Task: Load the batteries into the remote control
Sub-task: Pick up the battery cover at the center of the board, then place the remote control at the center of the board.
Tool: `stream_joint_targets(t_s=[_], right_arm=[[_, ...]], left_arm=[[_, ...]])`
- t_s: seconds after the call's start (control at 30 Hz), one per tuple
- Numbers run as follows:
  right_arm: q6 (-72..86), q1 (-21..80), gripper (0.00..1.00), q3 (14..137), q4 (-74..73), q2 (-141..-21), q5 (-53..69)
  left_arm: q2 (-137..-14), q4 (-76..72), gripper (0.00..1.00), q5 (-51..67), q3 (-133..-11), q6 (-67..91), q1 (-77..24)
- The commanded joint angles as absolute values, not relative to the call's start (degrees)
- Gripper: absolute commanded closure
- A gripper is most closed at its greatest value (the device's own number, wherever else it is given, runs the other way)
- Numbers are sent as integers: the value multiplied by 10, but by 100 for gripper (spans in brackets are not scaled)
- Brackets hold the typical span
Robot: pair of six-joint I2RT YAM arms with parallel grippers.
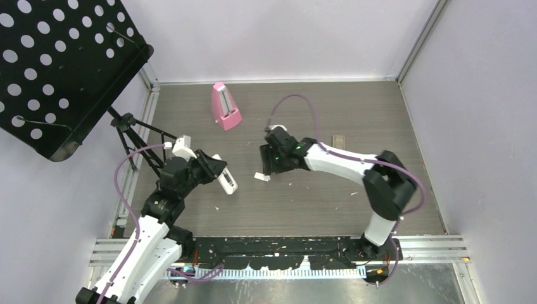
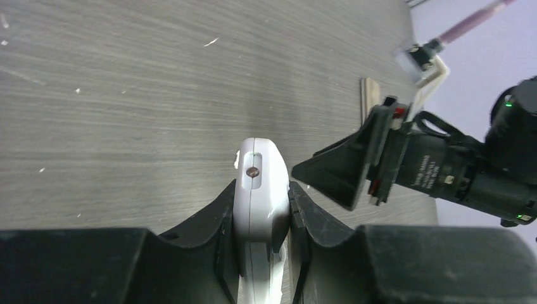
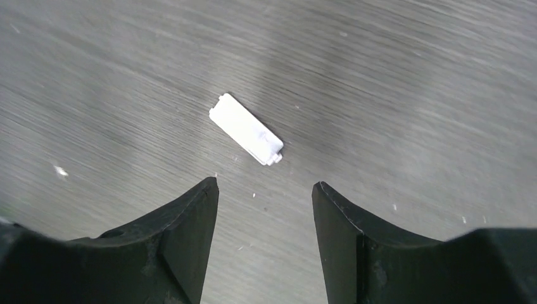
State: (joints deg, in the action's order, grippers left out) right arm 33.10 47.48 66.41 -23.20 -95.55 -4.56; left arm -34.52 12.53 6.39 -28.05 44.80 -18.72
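Observation:
My left gripper is shut on the white remote control and holds it on edge above the table; in the left wrist view the remote stands between my two black fingers. My right gripper is open and empty, just above a small white battery cover that lies flat on the table. In the right wrist view the cover lies ahead of my spread fingertips. No batteries show in any view.
A pink metronome stands at the back. A black perforated music stand on a tripod fills the left side. A small wooden block lies at the right rear. White crumbs dot the grey table.

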Motion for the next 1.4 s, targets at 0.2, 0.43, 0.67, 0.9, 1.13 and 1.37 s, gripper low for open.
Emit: stream_joint_targets(t_s=[0.2, 0.43, 0.67, 0.9, 1.13, 1.37], right_arm=[[172, 527, 47, 808, -337, -1113, -96], [181, 527, 54, 793, -332, -1121, -108], [247, 527, 55, 769, -276, -1115, -126], [311, 527, 69, 771, -278, -1128, -159], [344, 526, 81, 769, -306, -1134, -155], [370, 515, 91, 764, -317, -1139, -147]], left_arm=[[-342, 171, 100, 38, -280, 444, -185], [-348, 161, 100, 44, -277, 447, -185], [-346, 160, 100, 48, -276, 449, -185], [-346, 159, 100, 55, -275, 451, -185], [-357, 135, 100, 78, -266, 458, -185], [-366, 115, 100, 97, -263, 458, -185]])
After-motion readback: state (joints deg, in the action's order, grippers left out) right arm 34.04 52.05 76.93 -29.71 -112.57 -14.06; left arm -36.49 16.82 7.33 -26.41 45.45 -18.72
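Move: The battery cover lies flat on the board about 2 cm ahead of the open right gripper, some 4 cm to its left and roughly 8 cm below. The remote control, held by the left gripper, is some 15 cm to the right hand's left, 3 cm back and 6 cm higher; the tan remote lies about 16 cm ahead and 22 cm right, at board level. From the left hand the cover is about 5 cm ahead, 11 cm right and 18 cm down. Drop the right gripper quickly about 7 cm to the battery cover, swinging some 3 cm left and then easing half of that back right, while tilting the fingers some 15 degrees steeper. Down at the board, close them nearly shut at the cover's right-hand end. Keep the remote control gripped in the left hand and let that hand sink about 4 cm. ##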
